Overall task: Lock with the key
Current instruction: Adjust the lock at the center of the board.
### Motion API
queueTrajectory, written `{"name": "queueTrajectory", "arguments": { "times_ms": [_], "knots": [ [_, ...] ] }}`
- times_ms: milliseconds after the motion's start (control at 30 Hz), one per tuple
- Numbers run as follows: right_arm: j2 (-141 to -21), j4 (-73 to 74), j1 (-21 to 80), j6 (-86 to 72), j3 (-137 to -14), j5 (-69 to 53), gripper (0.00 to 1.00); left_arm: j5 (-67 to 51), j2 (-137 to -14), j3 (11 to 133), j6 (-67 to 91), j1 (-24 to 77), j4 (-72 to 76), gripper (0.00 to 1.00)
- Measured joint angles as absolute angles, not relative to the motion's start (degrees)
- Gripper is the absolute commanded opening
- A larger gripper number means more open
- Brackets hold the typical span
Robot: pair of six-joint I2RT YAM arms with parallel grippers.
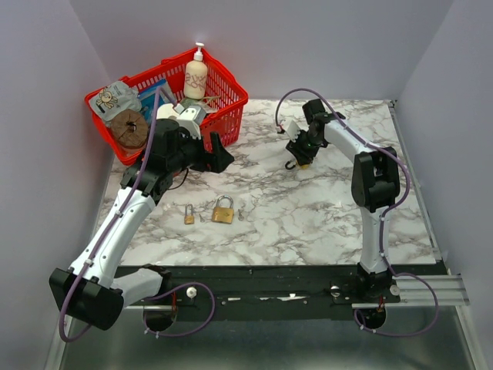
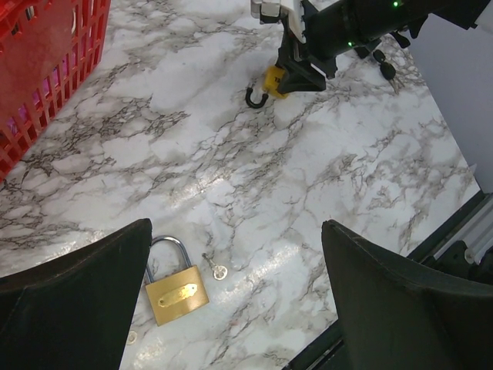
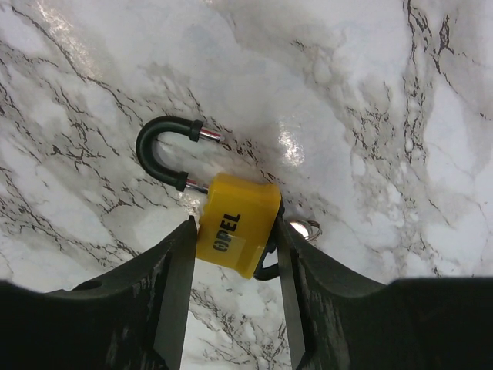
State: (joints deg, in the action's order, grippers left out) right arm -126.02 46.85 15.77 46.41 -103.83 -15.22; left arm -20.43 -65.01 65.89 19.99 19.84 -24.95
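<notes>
A yellow padlock [image 3: 237, 223] with a black shackle [image 3: 158, 150] lies on the marble table at the back right. My right gripper [image 3: 235, 231] is part open around its body, one finger on each side. A metal key ring [image 3: 306, 228] and a black part show just behind the lock. From above, the right gripper [image 1: 302, 154] points down at the yellow padlock [image 1: 303, 160]. A brass padlock [image 2: 176, 293] lies flat near the front, with a small silver key [image 2: 216, 268] beside it. My left gripper [image 2: 236, 225] hangs open above them, holding nothing.
A red basket [image 1: 223, 116] with a lotion bottle [image 1: 196, 75] and other items stands at the back left, close to the left arm. A smaller brass padlock [image 1: 189, 215] lies left of the brass padlock [image 1: 223, 210]. Black keys [image 2: 387, 71] lie beyond the right arm.
</notes>
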Motion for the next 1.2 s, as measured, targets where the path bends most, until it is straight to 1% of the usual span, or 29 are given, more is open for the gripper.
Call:
{"name": "queueTrajectory", "arguments": {
  "times_ms": [100, 167, 233, 267, 300, 333, 367, 400, 433, 467, 500, 600, 633, 700, 733, 767, 800, 833, 900, 933, 1033, 1200],
  "knots": [
    [-126.02, 46.83, 16.19, 46.04, -103.83, -13.93, 0.57, -20.43, -65.06, 65.89, 20.03, 19.81, -24.95, 0.99],
    [-126.02, 46.81, 16.64, 45.65, -103.83, -12.78, 0.61, -20.43, -65.1, 65.89, 20.18, 19.81, -24.91, 0.99],
    [-126.02, 46.83, 17.1, 45.01, -103.83, -11.53, 0.69, -20.43, -65.19, 65.89, 20.29, 19.81, -24.8, 0.99],
    [-126.02, 46.87, 17.3, 44.8, -103.83, -11.05, 0.69, -20.43, -65.28, 65.89, 20.38, 19.81, -24.71, 0.99],
    [-126.02, 46.94, 17.45, 44.58, -103.77, -10.48, 0.67, -20.43, -65.32, 65.89, 20.4, 19.81, -24.6, 0.99],
    [-126.02, 46.94, 17.54, 44.58, -103.63, -9.85, 0.58, -20.43, -65.39, 65.89, 20.43, 19.81, -24.45, 0.99],
    [-126.02, 46.94, 17.58, 44.53, -103.48, -9.39, 0.56, -20.43, -65.43, 65.89, 20.47, 19.81, -24.38, 0.99],
    [-126.02, 46.98, 17.61, 44.47, -103.39, -8.88, 0.57, -20.43, -65.43, 65.89, 20.58, 19.81, -24.36, 0.99],
    [-126.1, 47.2, 17.58, 44.21, -103.37, -8.49, 0.61, -20.43, -65.43, 65.89, 20.6, 19.77, -24.29, 0.99],
    [-126.1, 47.29, 17.58, 43.99, -103.39, -8.21, 0.62, -20.4, -65.43, 65.89, 20.6, 19.75, -24.29, 0.99],
    [-126.1, 47.48, 17.58, 43.62, -103.44, -8.16, 0.62, -20.4, -65.43, 65.89, 20.6, 19.7, -24.25, 0.99],
    [-126.1, 48.86, 17.58, 42.41, -103.44, -8.27, 0.59, -20.4, -65.43, 65.89, 20.6, 19.62, -24.23, 0.99],
    [-126.06, 49.45, 17.58, 41.8, -103.44, -8.43, 0.56, -20.4, -65.43, 65.89, 20.58, 19.59, -24.23, 0.99],
    [-125.91, 50.85, 17.58, 40.32, -103.44, -8.75, 0.53, -20.4, -65.43, 65.89, 20.58, 19.55, -24.23, 0.99],
    [-125.73, 51.7, 17.58, 39.16, -103.44, -9.02, 0.5, -20.4, -65.43, 65.89, 20.58, 19.55, -24.23, 0.99],
    [-125.51, 52.84, 17.58, 37.8, -103.44, -9.54, 0.49, -20.4, -65.43, 65.89, 20.58, 19.55, -24.21, 0.99],
    [-125.21, 53.95, 17.56, 36.34, -103.22, -10.13, 0.51, -20.4, -65.43, 65.89, 20.6, 19.55, -24.18, 0.99],
    [-124.75, 54.59, 17.56, 34.79, -102.56, -10.74, 0.62, -20.4, -65.43, 65.89, 20.6, 19.55, -24.12, 0.99],
    [-123.24, 55.75, 17.58, 31.57, -100.29, -12.25, 0.7, -20.4, -65.43, 65.89, 20.62, 19.51, -24.03, 0.99],
    [-122.43, 56.25, 17.58, 30.06, -99.04, -13.08, 0.77, -20.4, -65.43, 65.89, 20.62, 19.49, -24.01, 0.99],
    [-120.01, 58.65, 17.58, 26.83, -95.72, -15.51, 0.86, -20.4, -65.43, 65.89, 20.6, 19.44, -23.97, 0.99],
    [-115.77, 60.45, 17.58, 28.01, -94.08, -19.22, 0.9, -20.51, -65.23, 65.89, 20.32, 19.22, -23.94, 0.99]
  ]
}}
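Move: The yellow lock's body sits right at the right hand's fingertips, between the two fingers, its middle about 1 cm below the hand point; the lock's key is some 3 cm to the right. The large brass padlock lies roughly 22 cm left and 17 cm back from the hand, a small loose key about 17 cm left and 17 cm back. From the left hand, the yellow lock is about 16 cm ahead, 21 cm right and 25 cm below. Back towards the robot's base goes the right hand, slowly at first and then quickly, about 11 cm in all, dragging the yellow lock over the marble between its fingers while the wrist turns clockwise and the fingertips swing back by some 20 degrees. Near the end the fingers spread wide and let go, and the hand rises about 2 cm. ##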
